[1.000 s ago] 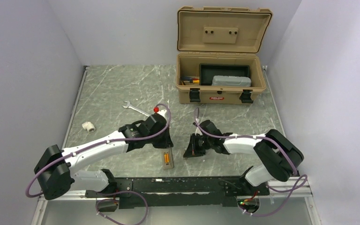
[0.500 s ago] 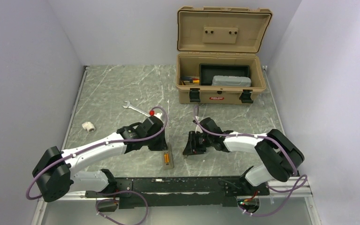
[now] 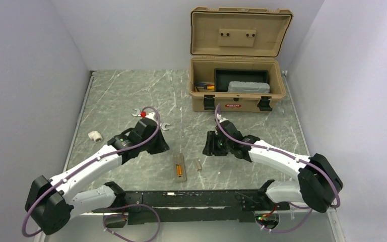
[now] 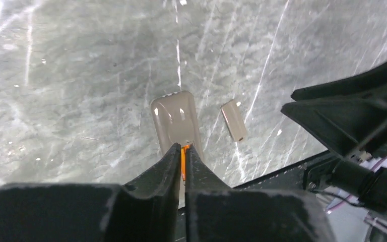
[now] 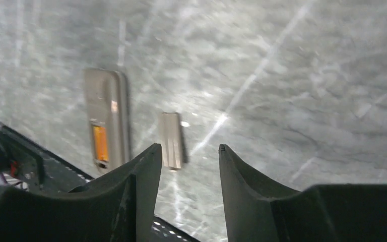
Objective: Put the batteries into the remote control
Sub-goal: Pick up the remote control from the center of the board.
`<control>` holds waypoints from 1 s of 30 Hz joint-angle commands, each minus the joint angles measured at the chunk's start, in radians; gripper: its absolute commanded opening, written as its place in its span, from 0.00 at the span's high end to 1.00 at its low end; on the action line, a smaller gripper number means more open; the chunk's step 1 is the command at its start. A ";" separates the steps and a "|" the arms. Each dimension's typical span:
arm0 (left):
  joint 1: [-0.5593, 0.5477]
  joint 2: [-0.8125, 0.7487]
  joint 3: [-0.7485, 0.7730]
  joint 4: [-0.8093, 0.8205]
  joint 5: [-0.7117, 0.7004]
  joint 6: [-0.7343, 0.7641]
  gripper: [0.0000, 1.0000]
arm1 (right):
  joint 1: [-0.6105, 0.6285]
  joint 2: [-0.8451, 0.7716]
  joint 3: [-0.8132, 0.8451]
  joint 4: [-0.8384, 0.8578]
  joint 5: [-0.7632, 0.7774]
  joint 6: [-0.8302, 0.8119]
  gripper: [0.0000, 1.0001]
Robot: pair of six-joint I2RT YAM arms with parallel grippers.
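Observation:
The remote control (image 3: 179, 162) lies back-up on the table near the front edge, and orange batteries (image 3: 181, 171) show in its bay. Beside it on the right lies a small tan cover (image 3: 198, 165). My left gripper (image 3: 162, 148) hovers up-left of the remote, its jaws together apart from a hairline slit. In the left wrist view this gripper (image 4: 182, 147) holds nothing, and the remote (image 4: 173, 117) shows beyond it. My right gripper (image 3: 208, 149) stands open and empty, up-right of the cover. The right wrist view shows the gripper (image 5: 188, 147), the remote (image 5: 105, 103), a battery (image 5: 100, 142) and the cover (image 5: 171, 137).
An open tan toolbox (image 3: 238, 102) stands at the back right with tools inside. A silver wrench (image 3: 136, 112) lies partly under my left arm. A white plastic fitting (image 3: 95, 135) sits at the left. The black base rail (image 3: 181, 199) runs along the front edge.
My left gripper has pulled back up-left from the remote. My right gripper has opened and drawn back, and the tan cover now lies on the table beside the remote.

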 commanded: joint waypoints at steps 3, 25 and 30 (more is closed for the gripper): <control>0.112 -0.116 -0.021 -0.017 0.001 -0.009 0.71 | 0.174 0.011 0.184 -0.092 0.220 0.021 0.46; 0.442 -0.317 -0.132 -0.055 0.123 0.013 0.31 | 0.469 0.498 0.554 -0.279 0.355 0.213 0.21; 0.452 -0.317 -0.140 -0.047 0.141 0.018 0.30 | 0.486 0.553 0.561 -0.280 0.347 0.234 0.24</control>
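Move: The remote control lies about 12 cm to the right hand's left, some 6 cm back and 5 cm below. The loose battery cover is nearer, about 4 cm left, 4 cm back and 5 cm below the right hand, while the wrench's middle is roughly 25 cm left and 17 cm ahead of it, 5 cm down. From the left hand the remote control is about 5 cm right, 7 cm back and 11 cm below. Leftward in an arc, the right hand first lifts some 5 cm, then swings about 13 cm left and a little back towards the remote control before sinking over it, fingers opening wider and tilting steeper down to straddle it. The left hand clears out leftward about 10 cm, turning counter-clockwise some 20 degrees as its shut fingers open. ##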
